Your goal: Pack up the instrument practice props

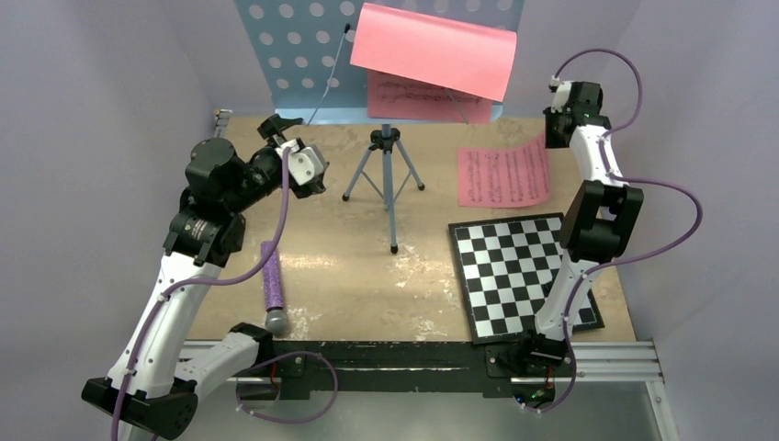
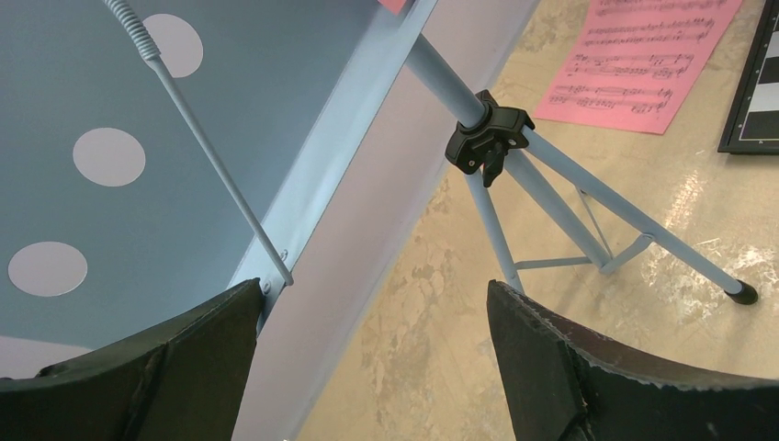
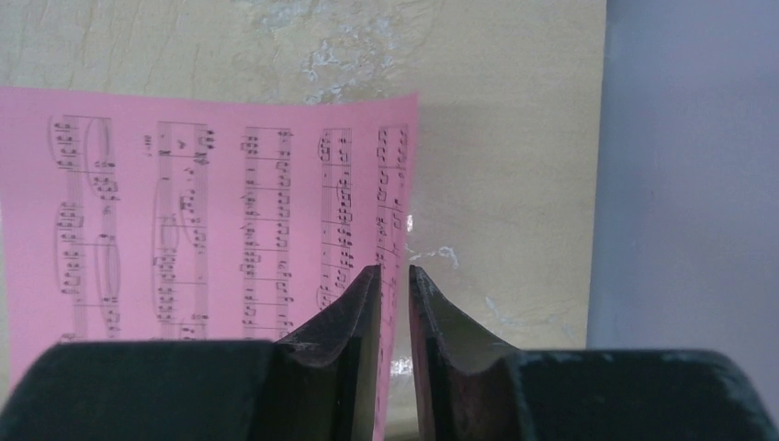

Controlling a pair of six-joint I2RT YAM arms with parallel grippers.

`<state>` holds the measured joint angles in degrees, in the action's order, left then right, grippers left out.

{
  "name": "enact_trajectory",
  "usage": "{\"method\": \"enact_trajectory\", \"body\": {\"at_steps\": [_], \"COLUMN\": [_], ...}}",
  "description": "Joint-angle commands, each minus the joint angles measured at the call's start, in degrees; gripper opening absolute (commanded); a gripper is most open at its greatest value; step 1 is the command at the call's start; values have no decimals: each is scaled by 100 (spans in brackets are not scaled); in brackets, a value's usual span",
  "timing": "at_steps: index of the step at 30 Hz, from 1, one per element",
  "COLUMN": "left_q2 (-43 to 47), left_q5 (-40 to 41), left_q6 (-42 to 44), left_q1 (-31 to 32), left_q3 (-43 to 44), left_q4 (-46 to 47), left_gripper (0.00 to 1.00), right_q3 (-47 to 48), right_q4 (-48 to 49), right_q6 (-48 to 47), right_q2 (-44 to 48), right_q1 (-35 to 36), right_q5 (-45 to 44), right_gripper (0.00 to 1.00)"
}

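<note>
The light-blue perforated music stand (image 1: 296, 57) rises at the back on a tripod (image 1: 387, 179). One pink sheet-music page (image 1: 432, 48) curls over its top and another (image 1: 415, 96) rests on its ledge. A third pink page (image 1: 503, 175) lies on the table at the right, its right edge lifted. My right gripper (image 3: 395, 271) has its jaws slightly apart, open, with that page's edge (image 3: 202, 220) in the gap. My left gripper (image 2: 372, 294) is wide open and holds nothing, beside the stand's desk and near the black pole clamp (image 2: 487, 138).
A black-and-white checkered board (image 1: 519, 276) lies at the front right, near the right arm's base. A purple microphone with a grey head (image 1: 273, 287) lies at the front left. Lilac walls close in on both sides, and the table's right edge (image 3: 602, 184) is near the page.
</note>
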<state>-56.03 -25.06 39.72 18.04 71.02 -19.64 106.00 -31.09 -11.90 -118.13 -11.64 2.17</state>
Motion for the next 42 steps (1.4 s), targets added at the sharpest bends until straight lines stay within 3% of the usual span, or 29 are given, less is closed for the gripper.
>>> {"method": "enact_trajectory", "body": {"at_steps": [1,5,9,19,23,28,33,42], "left_q2": [-75,-75,-41,-61,-8,-127,-69,307], "left_q5": [-71,-69,-127,-636,-985,-1363,-1655,-219], "left_q6": [-145,-158,-194,-362,-266,-64,119,-617], "left_q1": [74,103,117,182,197,223,252,235], "left_q3": [17,25,12,-150,-93,338,616,-99], "left_q4": [-484,-471,-507,-730,-957,-1432,-2202,-950], "left_gripper": [94,95,95,94,94,95,95,98], "right_q3": [202,228,177,-255,-744,-980,-934,-919], "right_q4": [184,187,38,102,552,965,792,244], "right_q6": [-232,-185,99,1224,1310,1363,1403,830], "right_q2": [130,259,770,2545,3269,3917,4328,4428], "right_q1": [4,6,19,186,460,628,689,721], "right_q5": [-403,-504,-245,1866,2076,1544,1364,1460], "right_gripper": [27,44,52,71,97,99,99,98]}}
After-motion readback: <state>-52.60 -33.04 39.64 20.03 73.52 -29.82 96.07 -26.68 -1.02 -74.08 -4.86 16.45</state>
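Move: At its right-hand edge, the pink music sheet is between the right fingers; its middle lies about 14 cm left of the right hand, 5 cm back and 8 cm lower. The chessboard is some 33 cm back and 12 cm left, likewise low, while the tripod legs stand about 45 cm left and 14 cm back, roughly level. From the left hand, the sheet is around 18 cm ahead, 48 cm right and 33 cm down. Spreading its barely parted fingers to nearly full width, the right hand lets go of the sheet's edge, at first almost in place, then climbs quickly about 30 cm, drawing back and left roughly half as far while the fingers tip up nearly level. Late on, the open left hand eases back some 5 cm from the stand, turning slightly clockwise. ##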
